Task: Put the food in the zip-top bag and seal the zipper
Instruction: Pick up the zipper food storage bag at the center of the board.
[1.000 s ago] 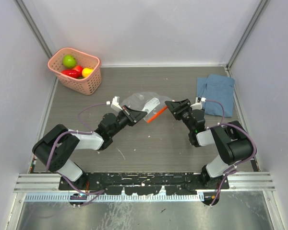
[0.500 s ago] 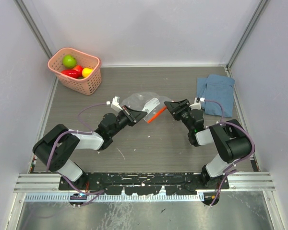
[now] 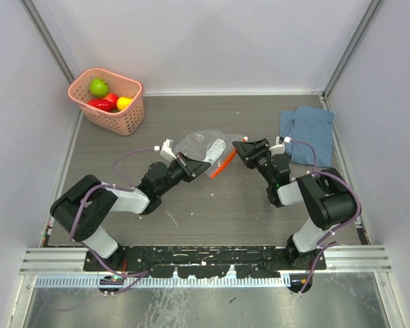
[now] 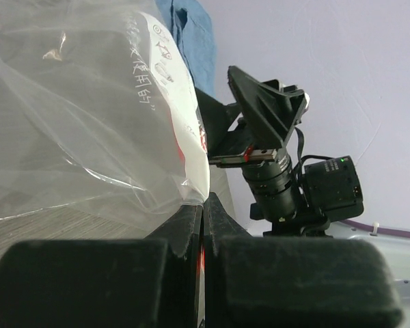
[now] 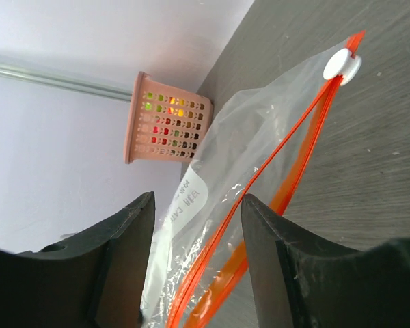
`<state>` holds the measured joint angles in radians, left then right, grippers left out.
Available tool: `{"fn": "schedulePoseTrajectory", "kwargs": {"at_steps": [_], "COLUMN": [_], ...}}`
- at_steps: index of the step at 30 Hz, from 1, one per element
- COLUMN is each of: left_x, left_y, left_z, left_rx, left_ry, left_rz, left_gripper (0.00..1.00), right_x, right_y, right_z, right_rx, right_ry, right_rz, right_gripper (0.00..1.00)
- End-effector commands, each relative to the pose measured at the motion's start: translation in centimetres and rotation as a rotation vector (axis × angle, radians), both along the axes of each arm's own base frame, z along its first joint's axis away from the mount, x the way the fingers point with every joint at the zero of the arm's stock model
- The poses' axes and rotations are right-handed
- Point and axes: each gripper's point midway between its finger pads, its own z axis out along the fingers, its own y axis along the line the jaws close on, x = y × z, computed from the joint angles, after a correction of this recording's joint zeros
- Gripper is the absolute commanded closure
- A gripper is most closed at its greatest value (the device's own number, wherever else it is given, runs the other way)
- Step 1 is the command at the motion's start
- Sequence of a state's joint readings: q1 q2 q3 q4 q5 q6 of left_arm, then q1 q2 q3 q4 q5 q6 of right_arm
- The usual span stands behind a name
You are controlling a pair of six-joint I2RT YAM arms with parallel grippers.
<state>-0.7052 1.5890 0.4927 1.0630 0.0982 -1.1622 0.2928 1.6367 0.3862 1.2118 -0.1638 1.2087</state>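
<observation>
The clear zip-top bag (image 3: 203,145) is held up above mid-table, with a white label and the orange-red zipper (image 3: 223,163) on its right edge. My left gripper (image 3: 197,166) is shut on the bag's near edge. In the left wrist view a sliver of orange shows between its closed fingers (image 4: 184,225), and the bag (image 4: 89,116) billows above them. My right gripper (image 3: 242,151) is open at the bag's mouth. In the right wrist view the zipper (image 5: 287,137) runs between its spread fingers (image 5: 126,253), and the white slider (image 5: 342,65) sits at the far end. The food (image 3: 108,98) lies in the pink basket.
The pink lattice basket (image 3: 107,100) stands at the back left corner and shows in the right wrist view as well (image 5: 165,119). A folded blue cloth (image 3: 307,132) lies at the right, close behind the right arm. Grey walls enclose the table on three sides.
The right gripper has crept left, closer over the bag's zipper edge. The left gripper has nudged slightly right with the bag, tilting the zipper strip steeper.
</observation>
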Motion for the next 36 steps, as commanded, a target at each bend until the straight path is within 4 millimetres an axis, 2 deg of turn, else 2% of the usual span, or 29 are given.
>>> {"fn": "schedulePoseTrajectory", "kwargs": {"at_steps": [1,4,13,17,21,25,26,32,36], "left_x": [-0.6,-0.7,-0.8,-0.9,-1.0,-1.0,-1.0,-1.3,-1.9], "left_y": [-0.6,-0.8,-1.6,-1.7,-1.5,-0.9,-0.7,0.7,1.7], "left_z": [1.2,0.9,0.9,0.6,0.3,-0.5,-0.6,-0.3,1.5], "left_rx": [-0.033,-0.03,-0.031,-0.029,-0.02,0.026,0.044,0.199,0.367], "left_ry": [-0.055,-0.047,-0.047,-0.04,-0.038,-0.025,-0.023,-0.054,-0.115], "left_rz": [-0.04,-0.049,-0.075,-0.079,-0.069,-0.047,-0.042,-0.007,0.01], "left_gripper": [1.0,1.0,1.0,1.0,0.99,0.92,0.9,0.72,0.59], "right_x": [0.5,0.5,-0.1,-0.2,-0.3,-0.4,-0.3,-0.4,-0.5], "right_y": [0.9,1.3,2.7,3.0,2.9,2.8,2.7,2.3,2.3], "right_z": [3.9,4.0,2.2,2.3,2.7,3.3,3.3,3.6,4.1], "right_rx": [0.06,0.067,0.098,0.116,0.111,0.069,0.053,-0.06,-0.141], "right_ry": [-0.127,-0.13,-0.083,-0.093,-0.11,-0.113,-0.113,-0.091,-0.065], "right_rz": [0.035,0.057,0.101,0.113,0.115,0.111,0.107,0.09,0.09], "right_gripper": [0.42,0.42,0.48,0.58,0.78,0.98,0.99,0.99,0.99]}}
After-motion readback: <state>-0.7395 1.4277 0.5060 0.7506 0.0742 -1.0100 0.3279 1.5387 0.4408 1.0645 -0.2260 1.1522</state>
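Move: Just to the left of the right hand, about 2 cm off and 1 cm below its open fingers' midpoint, is the bag's near zipper lip. The white zipper slider is some 4 cm ahead and 2 cm to the right of that hand, the bag's label about 7 cm left and 2 cm back, both slightly lower. From the left hand, which already pinches the bag beside the label, that lip is about 6 cm ahead and 8 cm right, roughly level. Shifting left about 2.5 cm with a small bob up and back down, the right hand brings the near zipper lip between its fingers, shuts on it, then lifts some 3 cm. The left hand keeps its pinch while sinking about 2.5 cm, also easing back and to the right, then opens roughly a third and backs off up and to the left. ##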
